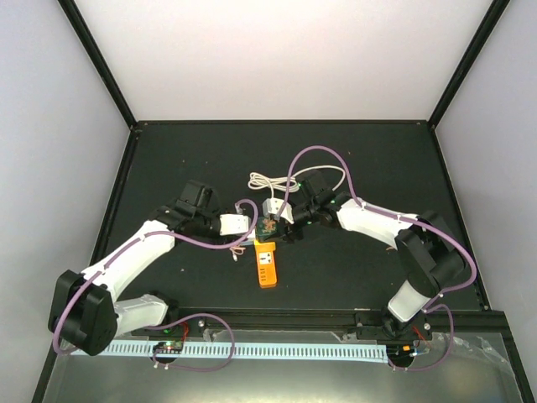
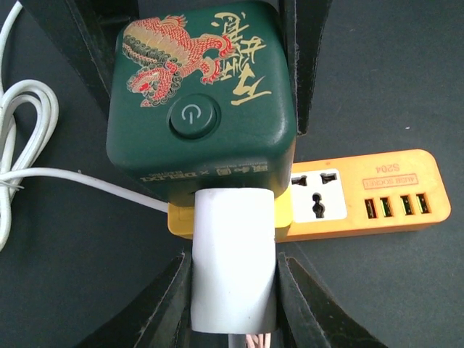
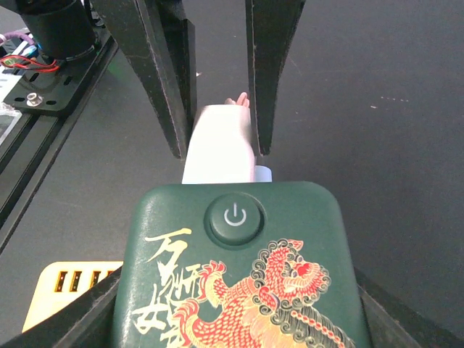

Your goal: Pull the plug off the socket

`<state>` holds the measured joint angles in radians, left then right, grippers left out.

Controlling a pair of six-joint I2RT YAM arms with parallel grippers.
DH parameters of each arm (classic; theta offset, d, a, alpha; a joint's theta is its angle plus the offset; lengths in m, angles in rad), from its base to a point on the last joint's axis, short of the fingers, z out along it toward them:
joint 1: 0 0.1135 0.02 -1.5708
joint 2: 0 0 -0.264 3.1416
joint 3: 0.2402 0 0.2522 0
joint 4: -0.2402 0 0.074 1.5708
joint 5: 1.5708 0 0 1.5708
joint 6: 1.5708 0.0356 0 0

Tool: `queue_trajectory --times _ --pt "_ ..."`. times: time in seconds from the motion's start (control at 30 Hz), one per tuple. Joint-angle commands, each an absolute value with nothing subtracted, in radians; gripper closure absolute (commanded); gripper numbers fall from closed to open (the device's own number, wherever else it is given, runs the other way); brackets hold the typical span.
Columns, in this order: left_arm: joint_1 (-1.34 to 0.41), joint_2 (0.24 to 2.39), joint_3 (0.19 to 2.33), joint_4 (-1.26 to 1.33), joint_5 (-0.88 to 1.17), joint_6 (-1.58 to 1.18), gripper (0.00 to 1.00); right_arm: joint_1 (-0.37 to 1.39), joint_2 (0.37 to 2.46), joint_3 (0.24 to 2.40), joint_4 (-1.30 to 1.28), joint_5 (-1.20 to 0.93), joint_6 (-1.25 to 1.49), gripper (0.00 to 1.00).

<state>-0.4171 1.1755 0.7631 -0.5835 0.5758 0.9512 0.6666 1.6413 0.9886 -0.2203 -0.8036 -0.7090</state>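
Note:
The orange socket (image 1: 268, 267) lies at the table's middle, and the left wrist view shows its outlets and USB ports (image 2: 362, 196). The white plug (image 2: 232, 225) stands at the socket's end, pressed against a dark green cube (image 2: 203, 94) that sits on the socket. My left gripper (image 2: 233, 259) is shut on the plug, one finger on each side. The plug's pink cord (image 2: 29, 130) lies bundled just beyond its outer end. My right gripper (image 3: 235, 290) is shut on the green cube (image 3: 239, 239), its fingers flanking the cube's sides. The plug's prongs are hidden.
A cream cord lies coiled (image 1: 273, 180) on the dark table behind the two grippers. Purple cables loop off both arms. A metal rail (image 1: 277, 348) with a black mounting plate (image 3: 51, 94) runs along the near edge.

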Motion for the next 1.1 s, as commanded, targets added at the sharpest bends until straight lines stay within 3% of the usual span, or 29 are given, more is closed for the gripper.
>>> queue_trajectory --times 0.0,0.3,0.57,1.07 --pt "-0.333 1.136 0.742 -0.771 0.423 1.036 0.93 0.619 1.655 0.98 -0.331 -0.746 -0.695 0.92" --pt "-0.267 1.1 0.739 -0.813 0.438 1.057 0.93 0.618 1.662 0.986 -0.335 -0.742 -0.693 0.92" --pt "-0.075 1.124 0.859 -0.876 0.497 1.058 0.93 0.619 1.664 0.983 -0.336 -0.75 -0.696 0.9" --pt "0.203 1.472 1.123 -0.835 0.472 0.852 0.92 0.619 1.653 0.973 -0.333 -0.756 -0.696 0.86"
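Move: The left hand already pinches the white plug; the green socket cube it comes off lies about 5 cm to its right and 1 cm ahead, at its height. The orange strip's middle is some 7 cm back and 5 cm right of this hand, 3 cm lower; the white cable coil lies 15 cm ahead, 7 cm right. The right hand holds the cube, the plug about 5 cm to its left and 1 cm back. The left hand, still pinching the plug, pulls some 17 cm left off the right-held socket cube, curving forward. ##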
